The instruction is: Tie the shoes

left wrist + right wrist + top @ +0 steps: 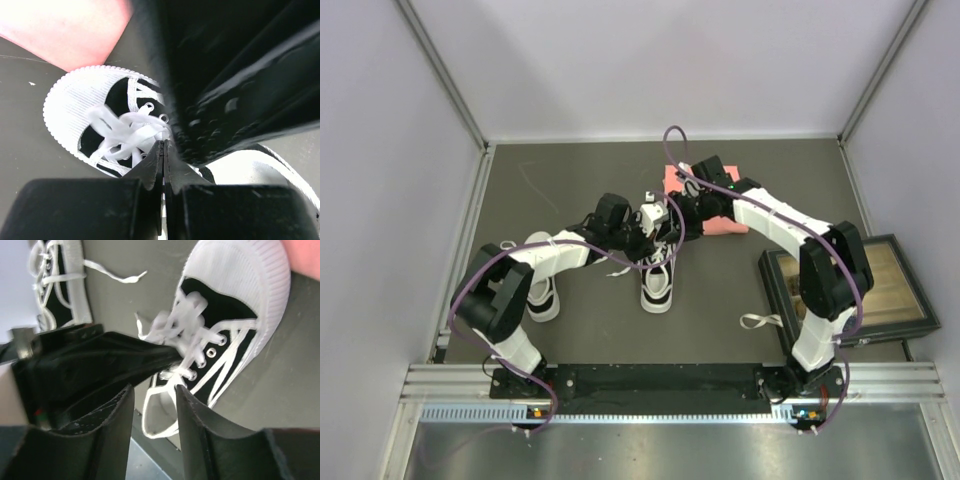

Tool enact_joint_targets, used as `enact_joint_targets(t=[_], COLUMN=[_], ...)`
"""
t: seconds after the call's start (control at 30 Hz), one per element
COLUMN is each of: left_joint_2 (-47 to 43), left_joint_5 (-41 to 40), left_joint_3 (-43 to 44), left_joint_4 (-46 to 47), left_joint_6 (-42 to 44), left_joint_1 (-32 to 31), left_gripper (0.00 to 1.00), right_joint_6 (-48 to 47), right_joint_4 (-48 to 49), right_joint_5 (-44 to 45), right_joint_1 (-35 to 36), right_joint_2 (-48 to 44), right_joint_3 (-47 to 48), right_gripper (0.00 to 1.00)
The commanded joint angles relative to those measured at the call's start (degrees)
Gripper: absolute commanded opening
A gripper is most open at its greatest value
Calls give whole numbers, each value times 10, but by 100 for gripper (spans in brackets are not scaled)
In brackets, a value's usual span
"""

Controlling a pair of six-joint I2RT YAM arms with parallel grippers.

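Two small white sneakers with black panels stand on the dark table. One shoe (657, 285) is in the middle and the other shoe (542, 298) is beside the left arm. Both grippers meet over the middle shoe's laces (122, 132). My left gripper (163, 144) is shut, its tips right at the tangle of white laces; I cannot make out a lace pinched between them. My right gripper (154, 396) is open over the shoe's laces, with nothing between its fingers. The left gripper's black finger (115, 357) reaches into the laces (187, 325) in the right wrist view.
A pink pad (710, 200) lies just behind the middle shoe's toe. A dark-rimmed open box (880, 285) lies at the right, with a loose white strip (760, 321) near its front corner. Grey walls close in the table on three sides.
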Motion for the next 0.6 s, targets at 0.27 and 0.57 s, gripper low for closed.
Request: enact_joint_targets(t=[0.27, 0.57], left_joint_2=[7, 6], left_joint_5=[24, 21], left_joint_3=[12, 14], left_joint_4=[10, 11], left_joint_6=[-10, -7], left_joint_1=[-3, -3], left_gripper=[0, 0], right_joint_6=[26, 45], right_joint_4=[30, 76], right_joint_5=[17, -46], right_joint_1=[-39, -40], right_joint_2=[-44, 2], right_joint_3=[-62, -59], right_gripper=[18, 19])
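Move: My right hand hovers empty with the lace knot of the middle shoe about 4 cm to its left, roughly level with it front to back and some 4 cm lower. From that hand the pink cloth lies about 16 cm ahead, 10 cm right and 12 cm down; the other shoe is roughly 40 cm left and 8 cm back, 9 cm lower. The knot lies right at my left fingertips, about 1 cm ahead and 1 cm below. I draw my right hand about 3 cm to the right, away from the lace knot towards the shoe's right side, lifting about 1 cm first and then sinking past my starting height to end some 2 cm lower. Meanwhile my right fingers close to about half their gap, gripping nothing. My left hand stays still, shut on the laces at the knot. ##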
